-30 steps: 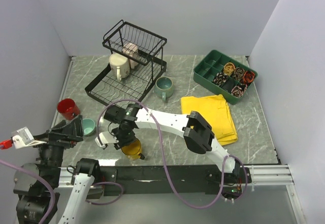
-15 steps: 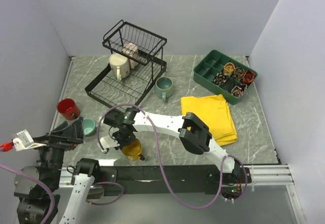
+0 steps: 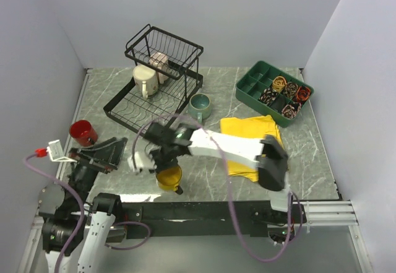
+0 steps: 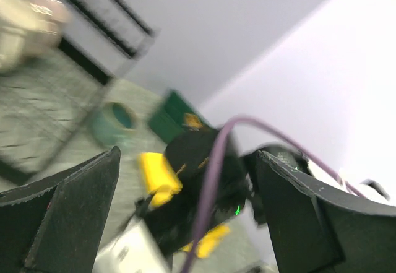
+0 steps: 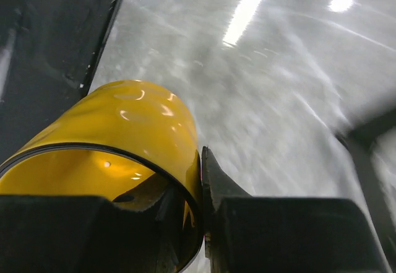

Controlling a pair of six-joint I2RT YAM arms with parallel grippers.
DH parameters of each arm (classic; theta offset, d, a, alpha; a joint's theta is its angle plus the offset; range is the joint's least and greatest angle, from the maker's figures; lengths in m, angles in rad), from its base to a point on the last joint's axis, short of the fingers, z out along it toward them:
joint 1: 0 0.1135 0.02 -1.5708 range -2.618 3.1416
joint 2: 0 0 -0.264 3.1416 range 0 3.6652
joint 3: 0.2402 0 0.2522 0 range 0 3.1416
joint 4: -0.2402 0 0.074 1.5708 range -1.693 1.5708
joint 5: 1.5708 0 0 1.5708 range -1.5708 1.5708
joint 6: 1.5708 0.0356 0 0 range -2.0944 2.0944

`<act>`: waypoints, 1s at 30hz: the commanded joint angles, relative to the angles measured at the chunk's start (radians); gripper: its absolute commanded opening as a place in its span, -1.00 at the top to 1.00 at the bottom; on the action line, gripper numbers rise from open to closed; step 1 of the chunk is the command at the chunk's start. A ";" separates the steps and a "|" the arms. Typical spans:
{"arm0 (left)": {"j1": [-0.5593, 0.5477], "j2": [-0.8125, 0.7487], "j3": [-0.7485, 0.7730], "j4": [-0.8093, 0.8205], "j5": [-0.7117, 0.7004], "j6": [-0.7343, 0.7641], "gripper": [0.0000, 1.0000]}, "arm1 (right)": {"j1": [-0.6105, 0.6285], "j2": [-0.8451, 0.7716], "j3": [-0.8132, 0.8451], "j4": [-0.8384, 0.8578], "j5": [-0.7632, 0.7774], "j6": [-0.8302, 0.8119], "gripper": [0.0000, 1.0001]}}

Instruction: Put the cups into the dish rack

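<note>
My right gripper (image 3: 166, 168) is shut on the rim of the yellow mug (image 3: 168, 177), near the table's front edge. In the right wrist view one finger is inside the yellow mug (image 5: 124, 137) and one is outside it, at my gripper (image 5: 199, 161). My left gripper (image 3: 114, 152) is open and empty at the left, and its wrist view (image 4: 185, 161) is blurred. The black wire dish rack (image 3: 179, 50) holds a cream mug (image 3: 145, 81) and a lilac-beige mug (image 3: 161, 62). A red mug (image 3: 81, 132) and a green mug (image 3: 200, 106) stand on the table. The teal mug is hidden.
A yellow cloth (image 3: 250, 130) lies right of centre, partly under my right arm. A green compartmented tray (image 3: 250, 87) with small items sits at the back right. White walls close in the left, back and right sides.
My right arm's elbow swung right and the yellow mug shifted slightly right with the gripper. My left gripper moved right and now covers the teal mug.
</note>
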 commanded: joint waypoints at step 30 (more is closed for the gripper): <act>-0.232 0.739 -0.087 1.025 0.508 -0.796 -0.94 | -0.519 -0.652 -0.134 0.701 0.033 0.739 1.00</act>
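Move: The yellow cup hangs by its rim in the right fingers, already off the table; it is about 12 cm right of the open left gripper, 3 cm nearer the base and some 29 cm below. From the right hand, that gripper stands roughly 12 cm left, 1 cm back and 25 cm up. The rack's lower tray lies about 32 cm ahead, 6 cm left and 8 cm below; the teal mug, 30 cm ahead, 13 cm right, equally low. The yellow cup, still pinched at its rim, is swept up about 30 cm by the right hand, also forward and to the right, easing off as the wrist swings from pointing down to pointing left and clockwise. The empty left gripper, kept wide open, swings right and somewhat forward towards the cup, turning clockwise some 45 degrees. ##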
